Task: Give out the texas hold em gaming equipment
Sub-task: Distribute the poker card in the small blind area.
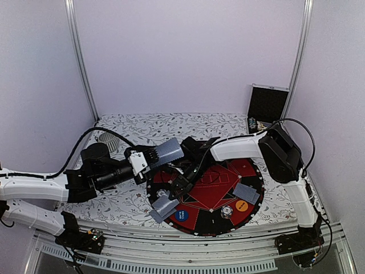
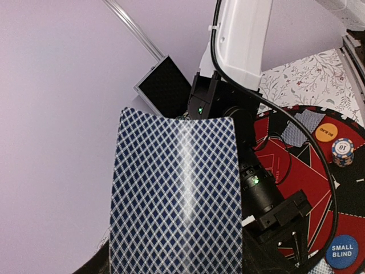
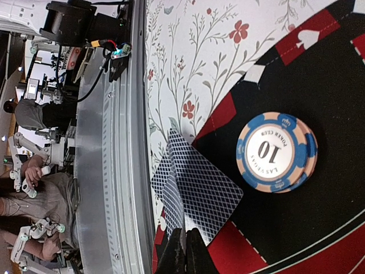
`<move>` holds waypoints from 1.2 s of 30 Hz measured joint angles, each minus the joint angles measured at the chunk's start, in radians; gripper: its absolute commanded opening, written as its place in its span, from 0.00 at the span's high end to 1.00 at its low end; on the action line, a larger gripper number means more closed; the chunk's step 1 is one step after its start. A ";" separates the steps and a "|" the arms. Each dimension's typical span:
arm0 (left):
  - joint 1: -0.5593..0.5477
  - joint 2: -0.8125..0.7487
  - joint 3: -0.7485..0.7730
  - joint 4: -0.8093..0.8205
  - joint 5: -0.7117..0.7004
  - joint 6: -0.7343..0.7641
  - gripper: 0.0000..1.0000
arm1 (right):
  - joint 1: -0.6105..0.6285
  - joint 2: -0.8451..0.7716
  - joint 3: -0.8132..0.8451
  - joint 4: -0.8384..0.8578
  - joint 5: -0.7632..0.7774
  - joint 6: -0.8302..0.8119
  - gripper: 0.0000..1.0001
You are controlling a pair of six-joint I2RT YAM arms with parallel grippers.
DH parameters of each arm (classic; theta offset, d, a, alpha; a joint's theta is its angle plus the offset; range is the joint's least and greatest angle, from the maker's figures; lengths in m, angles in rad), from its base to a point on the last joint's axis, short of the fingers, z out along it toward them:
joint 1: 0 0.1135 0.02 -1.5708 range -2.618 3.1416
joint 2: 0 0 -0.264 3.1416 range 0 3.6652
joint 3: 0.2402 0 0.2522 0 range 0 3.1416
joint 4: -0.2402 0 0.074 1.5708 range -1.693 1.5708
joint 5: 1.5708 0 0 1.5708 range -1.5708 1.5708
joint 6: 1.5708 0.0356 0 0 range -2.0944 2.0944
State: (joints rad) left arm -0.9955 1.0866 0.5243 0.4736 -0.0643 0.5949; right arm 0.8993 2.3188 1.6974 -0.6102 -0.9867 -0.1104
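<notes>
My left gripper [image 1: 155,155] holds a stack of playing cards [image 2: 177,194] with blue-checked backs, held up over the mat's left rim; the cards hide its fingers in the left wrist view. My right gripper [image 3: 183,245] is shut on the edge of one card [image 3: 174,194], low over the mat's left front edge. Beneath it a second card [image 3: 211,182] lies flat, also seen from above [image 1: 163,206]. A blue "10" poker chip stack [image 3: 276,151] sits beside it. More cards [image 1: 246,192], an orange disc [image 1: 242,206], a blue disc [image 1: 181,215] and chips [image 1: 226,212] lie on the mat.
The round black and red mat [image 1: 251,171] lies on a flowered cloth. A ribbed grey cup [image 1: 108,138] stands at the back left. A black silver-edged case [image 1: 266,104] stands open at the back right. A metal rail [image 3: 114,188] runs along the near table edge.
</notes>
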 measured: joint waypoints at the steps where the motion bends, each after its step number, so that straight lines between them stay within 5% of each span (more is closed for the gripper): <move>1: 0.000 0.000 0.000 0.000 0.000 0.000 0.48 | 0.002 0.002 0.000 -0.012 0.001 -0.007 0.97; 22: 0.000 0.000 0.000 0.000 0.003 0.000 0.48 | 0.017 0.075 0.033 -0.034 0.004 0.005 0.95; 29: 0.000 0.000 0.000 0.000 0.003 0.000 0.48 | 0.017 0.075 0.033 -0.040 0.008 0.008 0.66; 36: 0.000 0.000 0.000 0.000 0.003 0.000 0.48 | 0.018 0.061 0.039 -0.056 0.017 0.002 0.52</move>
State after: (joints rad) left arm -0.9958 1.0866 0.5243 0.4732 -0.0608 0.5945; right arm 0.9176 2.3795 1.7363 -0.6659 -0.9695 -0.1081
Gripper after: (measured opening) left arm 0.527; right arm 0.419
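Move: The card already lying in the small blind area, where the right gripper's held card is to go, is about 4 cm back, 4 cm left and 4 cm below the right hand. The chip stack stands some 4 cm ahead and 4 cm left of that hand, and the small blind button roughly 5 cm back and 3 cm right, both about 4 cm below. From the left hand, the lying card is about 6 cm back, 3 cm right and 23 cm down. Lower the right gripper about 3 cm, easing back about 1 cm, to bring its pinched card down onto the card lying beside the small blind button. Hold still there, then spread the almost shut fingers to a bit under half open to let go, and begin rising by half a centimetre. Keep the left hand still, gripping its upright cards. ##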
